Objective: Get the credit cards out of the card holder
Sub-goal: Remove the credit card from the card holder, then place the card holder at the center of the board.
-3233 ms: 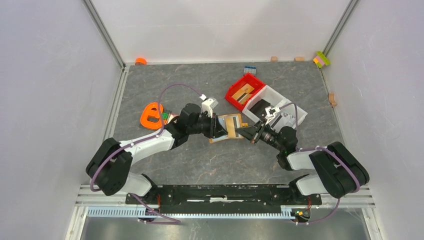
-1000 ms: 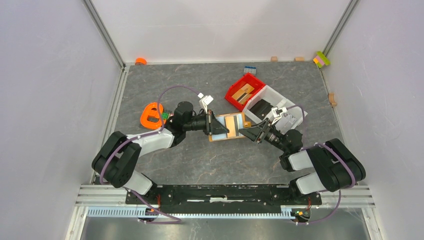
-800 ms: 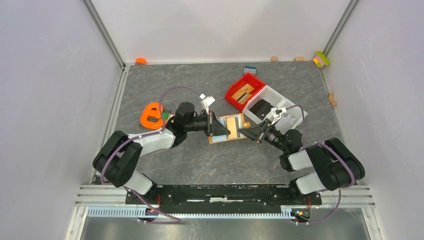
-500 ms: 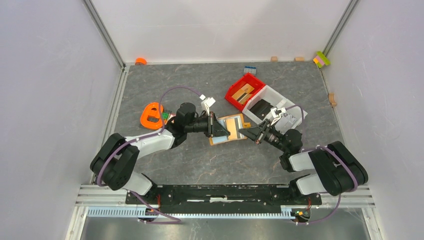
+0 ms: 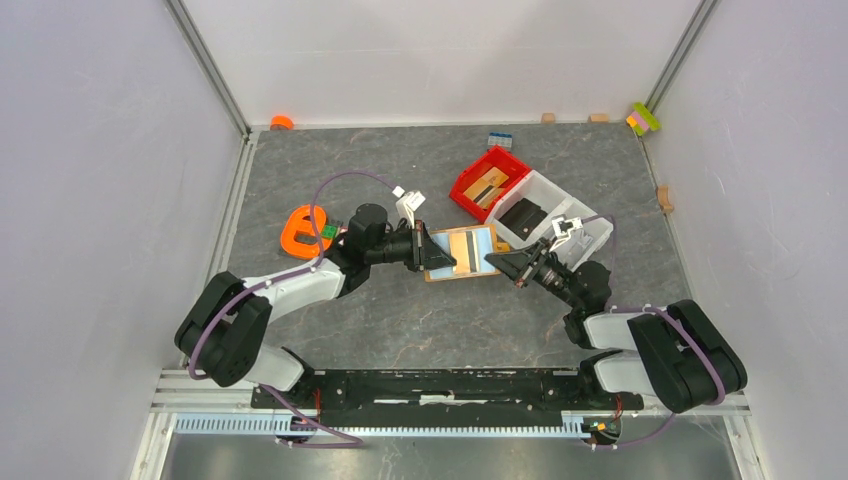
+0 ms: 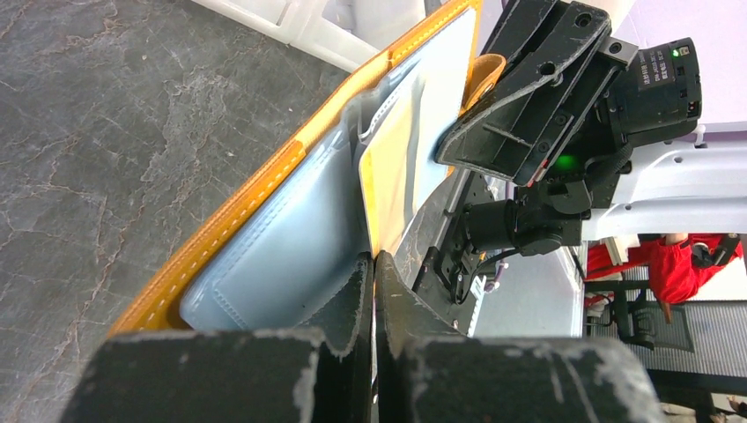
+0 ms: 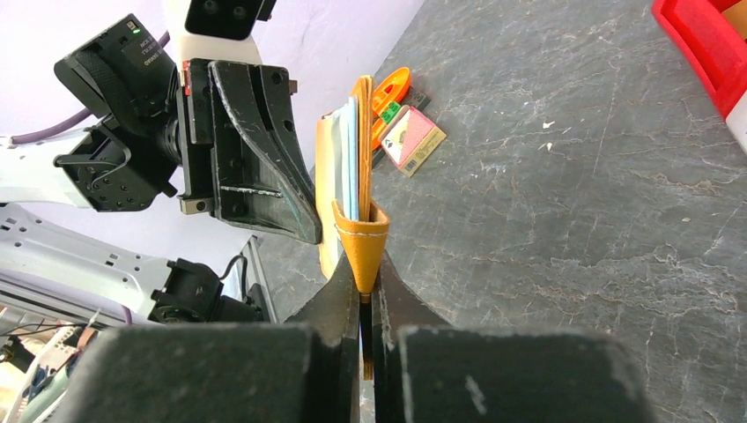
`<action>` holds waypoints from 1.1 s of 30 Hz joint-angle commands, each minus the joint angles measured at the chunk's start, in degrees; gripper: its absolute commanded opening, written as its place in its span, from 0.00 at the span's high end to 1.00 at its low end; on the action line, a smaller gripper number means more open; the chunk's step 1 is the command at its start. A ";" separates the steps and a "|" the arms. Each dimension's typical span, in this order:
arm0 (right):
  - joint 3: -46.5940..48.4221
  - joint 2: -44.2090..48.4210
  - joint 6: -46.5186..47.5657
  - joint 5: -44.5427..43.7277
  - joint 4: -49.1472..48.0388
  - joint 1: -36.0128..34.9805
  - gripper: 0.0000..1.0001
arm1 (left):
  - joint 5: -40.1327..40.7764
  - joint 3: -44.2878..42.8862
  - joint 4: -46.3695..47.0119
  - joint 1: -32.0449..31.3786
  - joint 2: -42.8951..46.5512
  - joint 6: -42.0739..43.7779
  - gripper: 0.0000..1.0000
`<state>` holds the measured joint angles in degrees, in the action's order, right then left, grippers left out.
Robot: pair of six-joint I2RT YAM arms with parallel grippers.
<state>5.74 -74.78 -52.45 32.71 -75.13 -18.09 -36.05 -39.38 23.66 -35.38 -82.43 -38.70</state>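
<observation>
The card holder (image 5: 478, 243) is an open orange wallet with pale blue-grey lining, held off the table between both arms. My left gripper (image 5: 434, 254) is shut on a thin yellowish credit card (image 6: 388, 176) that sticks out of a slot in the lining (image 6: 291, 238). My right gripper (image 7: 361, 284) is shut on the wallet's orange end tab (image 7: 362, 240), opposite the left gripper (image 7: 255, 150). A small pinkish-red and yellow box lies on the table beside the orange ring. Any other cards in the slots are hidden.
A red bin (image 5: 488, 182) and a white bin (image 5: 555, 215) stand just behind the right arm. An orange ring-shaped object (image 5: 303, 228) lies left of the left arm. Small blocks (image 5: 548, 118) line the back wall, and a blue piece (image 5: 499, 139) sits near the red bin.
My right gripper has shut on the wallet's end tab. The wallet has shifted slightly up and to the right between the two grippers. The left gripper has shut.
</observation>
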 commanded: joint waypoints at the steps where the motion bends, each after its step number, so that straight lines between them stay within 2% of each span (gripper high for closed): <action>1: -1.05 0.13 -0.07 -1.60 -3.61 1.55 1.00 | 3.07 0.19 -0.31 1.23 2.23 1.90 0.98; 7: -2.05 1.72 0.03 -2.79 -2.53 2.71 1.00 | 5.45 0.34 -2.39 1.93 2.70 2.27 0.98; 21: -2.07 0.46 -1.08 -2.08 -3.71 3.28 1.00 | 5.03 0.26 -2.47 2.58 1.91 1.52 0.98; 33: 2.59 -6.58 1.52 -2.90 9.91 3.15 0.97 | 6.95 0.01 -4.59 2.67 2.43 2.17 0.98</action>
<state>5.30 -79.90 -52.82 30.52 -69.32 -14.98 -30.26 -39.13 18.87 -32.97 -81.80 -38.59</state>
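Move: Near the middle of the workspace, the left hand already pinches the credit card, whose middle lies about 2 cm to its right and 2 ahead, still in the open card holder; the holder's middle is some 1 cm right, 2 ahead and 2 below. The right hand already grips the holder's strap end, with the card and the holder's middle both about 5 cm left and 2 ahead. From the left hand, the red box stands roughly 17 cm ahead and 9 right, the white bin 9 ahead and 23 right, both some 12 lower. Pulling apart with both grips kept shut, the left hand draws the card forward and left, about 3 cm in all and sinking slightly, with a small counter-clockwise turn, while the right hand drags the holder some 2 cm to the right. The right hand then lowers the holder towards the table, ending nearly 5 cm lower, its fingers tipping down by about 10 degrees. ##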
